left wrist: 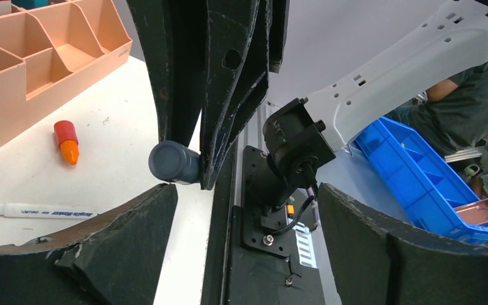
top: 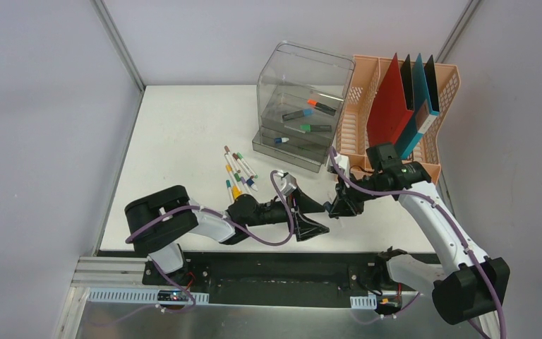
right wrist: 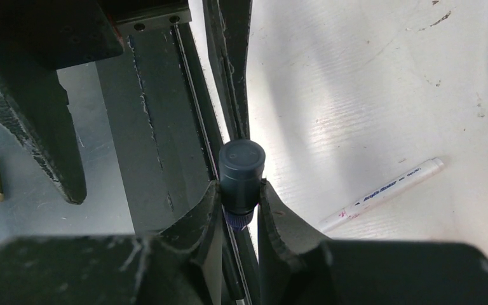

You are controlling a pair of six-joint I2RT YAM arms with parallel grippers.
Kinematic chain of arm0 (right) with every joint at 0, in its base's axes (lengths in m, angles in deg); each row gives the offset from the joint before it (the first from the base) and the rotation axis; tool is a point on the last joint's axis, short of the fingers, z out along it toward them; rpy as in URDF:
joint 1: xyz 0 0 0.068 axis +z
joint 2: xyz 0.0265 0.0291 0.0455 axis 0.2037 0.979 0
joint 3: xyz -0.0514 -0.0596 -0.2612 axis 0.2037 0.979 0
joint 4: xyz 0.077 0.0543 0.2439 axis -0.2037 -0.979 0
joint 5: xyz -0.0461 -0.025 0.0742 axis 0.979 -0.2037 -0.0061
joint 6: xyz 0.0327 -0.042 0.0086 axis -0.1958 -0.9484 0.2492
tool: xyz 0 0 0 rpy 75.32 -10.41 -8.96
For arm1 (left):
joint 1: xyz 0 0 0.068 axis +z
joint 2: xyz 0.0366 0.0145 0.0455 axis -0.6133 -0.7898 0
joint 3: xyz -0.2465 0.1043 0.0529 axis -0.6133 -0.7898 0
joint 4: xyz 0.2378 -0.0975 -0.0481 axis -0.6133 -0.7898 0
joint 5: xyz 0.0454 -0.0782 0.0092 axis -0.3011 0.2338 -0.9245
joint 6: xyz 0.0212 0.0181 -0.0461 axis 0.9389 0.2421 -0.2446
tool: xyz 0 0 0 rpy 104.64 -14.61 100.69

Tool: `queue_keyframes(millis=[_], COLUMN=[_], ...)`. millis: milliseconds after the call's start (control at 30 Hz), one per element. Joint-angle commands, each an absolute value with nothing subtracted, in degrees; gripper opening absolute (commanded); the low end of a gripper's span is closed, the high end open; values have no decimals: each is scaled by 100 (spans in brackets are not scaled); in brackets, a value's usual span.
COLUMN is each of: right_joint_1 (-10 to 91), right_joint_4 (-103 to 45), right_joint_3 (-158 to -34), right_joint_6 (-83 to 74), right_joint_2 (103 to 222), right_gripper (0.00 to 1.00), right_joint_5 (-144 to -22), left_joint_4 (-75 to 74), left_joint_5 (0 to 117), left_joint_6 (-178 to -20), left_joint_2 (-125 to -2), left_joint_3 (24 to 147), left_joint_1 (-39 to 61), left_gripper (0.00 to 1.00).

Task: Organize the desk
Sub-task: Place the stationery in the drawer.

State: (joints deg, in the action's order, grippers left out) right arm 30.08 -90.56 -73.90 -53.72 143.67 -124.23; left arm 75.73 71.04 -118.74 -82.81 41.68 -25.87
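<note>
The white desk (top: 183, 127) holds a loose bunch of coloured markers (top: 236, 173) left of centre. My right gripper (top: 339, 207) is well above the desk near its front edge and shut on a dark grey-capped marker (right wrist: 241, 173). In the left wrist view that marker (left wrist: 173, 162) pokes out between the right fingers (left wrist: 210, 82). My left gripper (top: 309, 224) is open and empty right beside the right gripper, jaws wide apart (left wrist: 248, 254). A white marker (right wrist: 381, 190) lies on the desk nearby and also shows in the left wrist view (left wrist: 44, 211). A short orange-and-red marker (left wrist: 67, 141) lies near it.
A clear drawer unit (top: 300, 106) with a few markers inside stands at the back. A peach file rack (top: 356, 113) with red, black and teal folders stands right of it. The black and metal rail (top: 254, 272) runs along the front edge. A blue bin (left wrist: 419, 171) sits beyond the desk.
</note>
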Motion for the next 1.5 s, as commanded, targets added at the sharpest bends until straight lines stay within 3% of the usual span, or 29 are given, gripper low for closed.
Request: queue_keyframes(millis=[0,433,1000,1233,1333,1467], right_joint_1=[3098,3169,3197,3223,3223,3226], right_joint_4=[-8966,-9056,-9164,-9166,-9171,-9169], right_joint_3=[-7443,-7480,-7524,-7525,-7529,-7525], right_joint_6=[-5589,-5605,-5646,-5644,-5644,-5642], right_joint_2=[14384,14500,14650,14673,14673,14680], right_gripper=[0,0,0,0,0,0], right_joint_5=[-12572,-12667,-12778,-12769,-12759,-12750], left_joint_4=[7965,7965,7965,7967,7965,7970], left_joint_5=[7017,6343,6116,6139,6147,6183], left_joint_6=[-12149,-12186,-12283,-12323,-12320,-12312], left_joint_2=[-8139,-8260,-8365,-8456,-8476,-8468], left_joint_3=[4372,4405,4518,4577,4589,4590], left_joint_1=[-2598,-2601,-2620,-2633,-2648,-2642], left_gripper=[80,64,55,45,34,3])
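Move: The dark blue marker, held in the right fingers with its free end towards the left hand, lies about 4 cm ahead of the open left hand, 2 cm to its right and 1 cm lower; from the right hand its middle is level ahead, about 1 cm left and 1 cm up. On the table some 13 cm below the right hand, the white pen lies about 7 cm ahead and 3 cm right, the red-orange marker 14 cm ahead and 11 cm right. Forward by about 3 cm and slightly down, the left hand brings its spread fingers around the free end of the dark blue marker, swinging some 10 degrees as it goes, and closes them, quickest at the end, to pinch it. The right hand keeps its grip and eases only about 1 cm back and down. ##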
